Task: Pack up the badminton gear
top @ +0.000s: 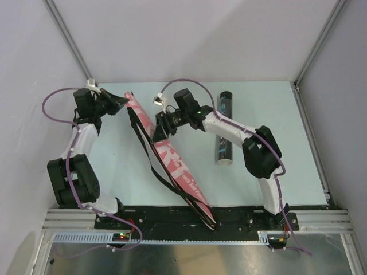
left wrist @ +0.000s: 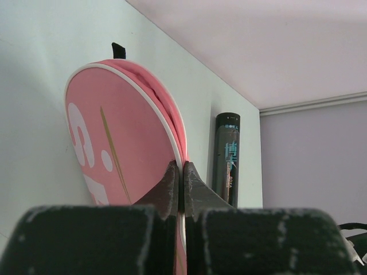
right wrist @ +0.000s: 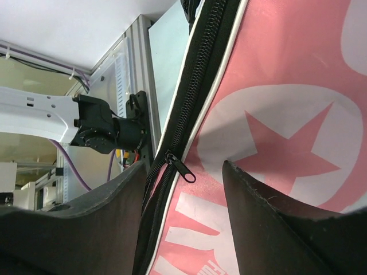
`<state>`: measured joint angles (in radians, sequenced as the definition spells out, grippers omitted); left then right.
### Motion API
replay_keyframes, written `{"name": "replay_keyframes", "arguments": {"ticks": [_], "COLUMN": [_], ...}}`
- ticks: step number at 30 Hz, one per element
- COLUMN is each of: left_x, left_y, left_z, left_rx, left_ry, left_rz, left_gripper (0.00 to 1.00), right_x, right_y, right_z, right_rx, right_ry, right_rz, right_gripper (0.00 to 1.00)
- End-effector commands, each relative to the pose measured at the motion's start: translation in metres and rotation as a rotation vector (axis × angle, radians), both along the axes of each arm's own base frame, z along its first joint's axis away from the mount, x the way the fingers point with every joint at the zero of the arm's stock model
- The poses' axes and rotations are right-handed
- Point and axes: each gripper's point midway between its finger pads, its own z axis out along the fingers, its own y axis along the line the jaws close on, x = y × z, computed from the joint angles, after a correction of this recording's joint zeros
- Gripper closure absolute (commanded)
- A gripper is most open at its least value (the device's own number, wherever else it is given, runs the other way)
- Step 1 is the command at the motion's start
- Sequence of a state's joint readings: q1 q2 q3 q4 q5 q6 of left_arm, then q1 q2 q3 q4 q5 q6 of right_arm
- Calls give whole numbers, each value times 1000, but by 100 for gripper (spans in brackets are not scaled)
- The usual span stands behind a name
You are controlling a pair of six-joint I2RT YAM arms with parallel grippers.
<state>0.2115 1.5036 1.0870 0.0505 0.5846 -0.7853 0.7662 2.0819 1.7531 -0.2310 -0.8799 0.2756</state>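
Note:
The pink racket case (top: pixel 172 157) with white lettering stands on its edge, running diagonally from the far left to the near middle of the table. Its black strap (top: pixel 150 166) hangs beside it. My left gripper (top: pixel 123 103) is shut on the case's far end, pinching the white piping (left wrist: pixel 182 172). My right gripper (top: pixel 158 132) is open and straddles the zipper edge, with the black zipper pull (right wrist: pixel 186 172) between its fingers (right wrist: pixel 184 166). The black printed tube (top: pixel 223 127) lies to the right of the case and also shows in the left wrist view (left wrist: pixel 226 154). Rackets and shuttlecocks are out of view.
Grey walls and aluminium posts (top: pixel 307 63) close in the pale table (top: pixel 275 114) on three sides. A black rail (top: pixel 172 215) runs along the near edge under the case's lower end. An arm base (right wrist: pixel 103 129) shows in the right wrist view.

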Motion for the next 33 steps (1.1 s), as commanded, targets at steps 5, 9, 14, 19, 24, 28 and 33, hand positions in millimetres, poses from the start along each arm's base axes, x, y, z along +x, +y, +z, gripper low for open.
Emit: {"name": "replay_keyframes", "arguments": {"ticks": [5, 9, 14, 19, 24, 28, 33], "left_x": [-1, 0, 1, 1, 1, 1, 3], "left_y": [-10, -8, -5, -5, -4, -3, -1], "left_z": [31, 29, 25, 25, 26, 26, 29], "left_rx": [15, 20, 30, 30, 35, 37, 45], "left_ry": [-90, -86, -81, -78, -84, -84, -91], "left_rz": [-73, -58, -41, -37, -34, -28, -16], "left_gripper": [100, 100, 100, 100, 100, 100, 100], "right_x": [-9, -13, -22, -28, -29, -29, -26], "right_y": [11, 12, 13, 15, 15, 15, 11], "right_z": [10, 14, 21, 21, 14, 12, 15], "right_rx": [47, 64, 110, 120, 102, 93, 83], "right_ry": [2, 11, 29, 48, 61, 66, 77], "right_rz": [81, 103, 131, 142, 132, 118, 81], "right_gripper": [43, 50, 59, 62, 65, 73, 98]}}
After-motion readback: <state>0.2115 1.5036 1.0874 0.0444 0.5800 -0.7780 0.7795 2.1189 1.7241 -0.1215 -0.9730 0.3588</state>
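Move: The zipper pull sits almost between the right hand's open fingers, about 1 cm back, 2 cm to its left and 1 cm lower. The bag's far end, which the left hand pinches, is some 16 cm ahead, 11 cm left and 3 cm higher; the black tube stands about 13 cm ahead, 29 cm right and 15 cm below. From the left hand the zipper pull is roughly 17 cm back, 9 cm right and 5 cm below. Easing back about 1.5 cm and left 1 cm, then settling slightly lower at the end, the right hand centres on the zipper pull, its wrist turning only some 5 degrees. Its fingers go from over half open to nearly shut, pinching the pull just at the slider, while the left hand stays put and keeps its pinch on the bag's far edge. ##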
